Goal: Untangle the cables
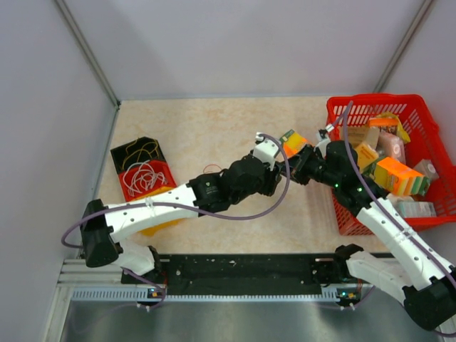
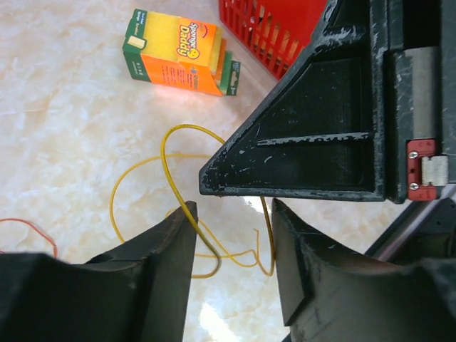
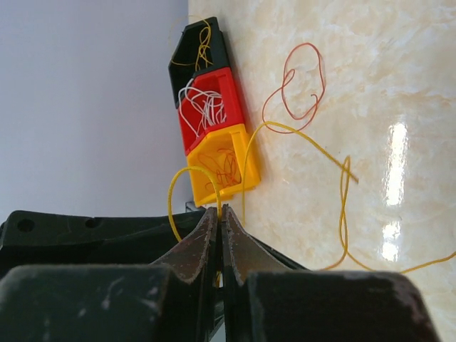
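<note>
A thin yellow cable [image 2: 171, 164] hangs in loose loops above the marble tabletop. My left gripper [image 2: 234, 214] stands open over it, with strands of the yellow cable between its fingers. My right gripper [image 3: 221, 210] is shut on a loop of the same yellow cable [image 3: 342, 192], just in front of the left one, and its black finger [image 2: 306, 135] fills the left wrist view. A red cable [image 3: 299, 78] lies loose on the table, apart from both grippers. Both grippers meet near the table's middle [image 1: 291, 169].
Three joined bins stand at the left: black [image 1: 139, 151] with yellow wires, red [image 1: 146, 178] with white wires, yellow [image 3: 221, 164] with orange wires. A sponge box [image 2: 182, 50] lies beside the red basket [image 1: 335, 114] of packages at the right.
</note>
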You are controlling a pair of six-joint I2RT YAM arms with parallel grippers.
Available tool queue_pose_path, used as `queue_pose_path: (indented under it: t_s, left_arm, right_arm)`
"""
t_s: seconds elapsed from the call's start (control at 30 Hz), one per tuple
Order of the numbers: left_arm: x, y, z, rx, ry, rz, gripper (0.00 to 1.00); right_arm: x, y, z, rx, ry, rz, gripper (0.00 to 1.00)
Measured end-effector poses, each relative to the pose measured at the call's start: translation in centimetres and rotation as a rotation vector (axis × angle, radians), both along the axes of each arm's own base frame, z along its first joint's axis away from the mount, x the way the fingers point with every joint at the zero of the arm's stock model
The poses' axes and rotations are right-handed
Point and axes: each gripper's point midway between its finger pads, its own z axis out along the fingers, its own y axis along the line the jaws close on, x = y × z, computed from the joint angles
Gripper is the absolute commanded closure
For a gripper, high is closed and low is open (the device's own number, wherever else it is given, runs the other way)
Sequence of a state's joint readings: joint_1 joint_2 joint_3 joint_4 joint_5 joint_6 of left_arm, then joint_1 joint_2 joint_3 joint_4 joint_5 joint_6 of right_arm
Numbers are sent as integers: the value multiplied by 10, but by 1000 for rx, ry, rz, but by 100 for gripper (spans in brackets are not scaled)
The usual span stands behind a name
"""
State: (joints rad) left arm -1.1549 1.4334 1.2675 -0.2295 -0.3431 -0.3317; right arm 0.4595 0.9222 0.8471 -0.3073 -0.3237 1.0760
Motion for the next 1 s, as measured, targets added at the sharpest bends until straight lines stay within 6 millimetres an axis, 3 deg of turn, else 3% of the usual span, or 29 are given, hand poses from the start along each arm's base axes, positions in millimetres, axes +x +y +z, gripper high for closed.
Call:
queue_pose_path:
  t_s: [0.13, 0.23, 0.27, 0.37, 0.43, 0.47, 0.57, 0.7, 0.77, 0.87, 1.0]
  left_arm:
    - [3, -1, -8, 40, -7, 16, 70]
    - [6, -2, -13, 64, -7, 26, 100]
    - [6, -2, -13, 66, -8, 28, 100]
    - [6, -1, -13, 74, -18, 38, 100]
    - [10, 3, -12, 82, -31, 64, 100]
    - [12, 5, -11, 86, -38, 79, 100]
    - [23, 18, -8, 98, -49, 119, 100]
    - [59, 67, 1, 92, -20, 236, 100]
    - [86, 108, 8, 72, 2, 344, 100]
    - [126, 185, 18, 56, 28, 559, 100]
    - [153, 269, 41, 48, 47, 795, 100]
  right_arm:
    - [1, -1, 0, -1, -1, -5, 100]
    - [1, -2, 2, 0, -7, -14, 100]
    - [1, -2, 2, 1, -9, -14, 96]
    - [1, -3, 3, -4, -18, -14, 72]
    - [1, -4, 2, -30, -45, -5, 43]
    - [2, -5, 2, -42, -60, 0, 33]
    - [4, -15, 4, -121, -131, 21, 16]
    - [6, -30, 21, -214, -267, 33, 11]
    - [3, -35, 27, -246, -317, 40, 11]
    - [-2, -40, 31, -281, -365, 50, 11]
    - [-3, -42, 26, -306, -368, 60, 11]
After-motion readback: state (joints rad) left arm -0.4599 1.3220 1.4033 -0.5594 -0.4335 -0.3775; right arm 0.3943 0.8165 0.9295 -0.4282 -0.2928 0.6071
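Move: Between the left hand's half-open fingers runs the yellow cable, roughly 1 cm below its hand point; the right hand still pinches it in its shut fingertips. From the left hand the black bin lies about 43 cm to the left and 15 cm ahead, the red bin some 40 cm left and 8 ahead, the red cable loop roughly 19 left and 7 ahead, all about 20 cm lower. The sponge box sits some 15 cm ahead of the right hand, 8 to its right and 20 below. Closing on the yellow cable while sinking about 1 cm, the left hand takes hold; the right fingers then open wide and let go, that hand backing some 4 cm right and a little up as it tilts upward. The left hand sweeps left and forward, about 30 cm in all and gathering speed, over the table towards the black bin, rising slightly and turning about 45 degrees counter-clockwise. ##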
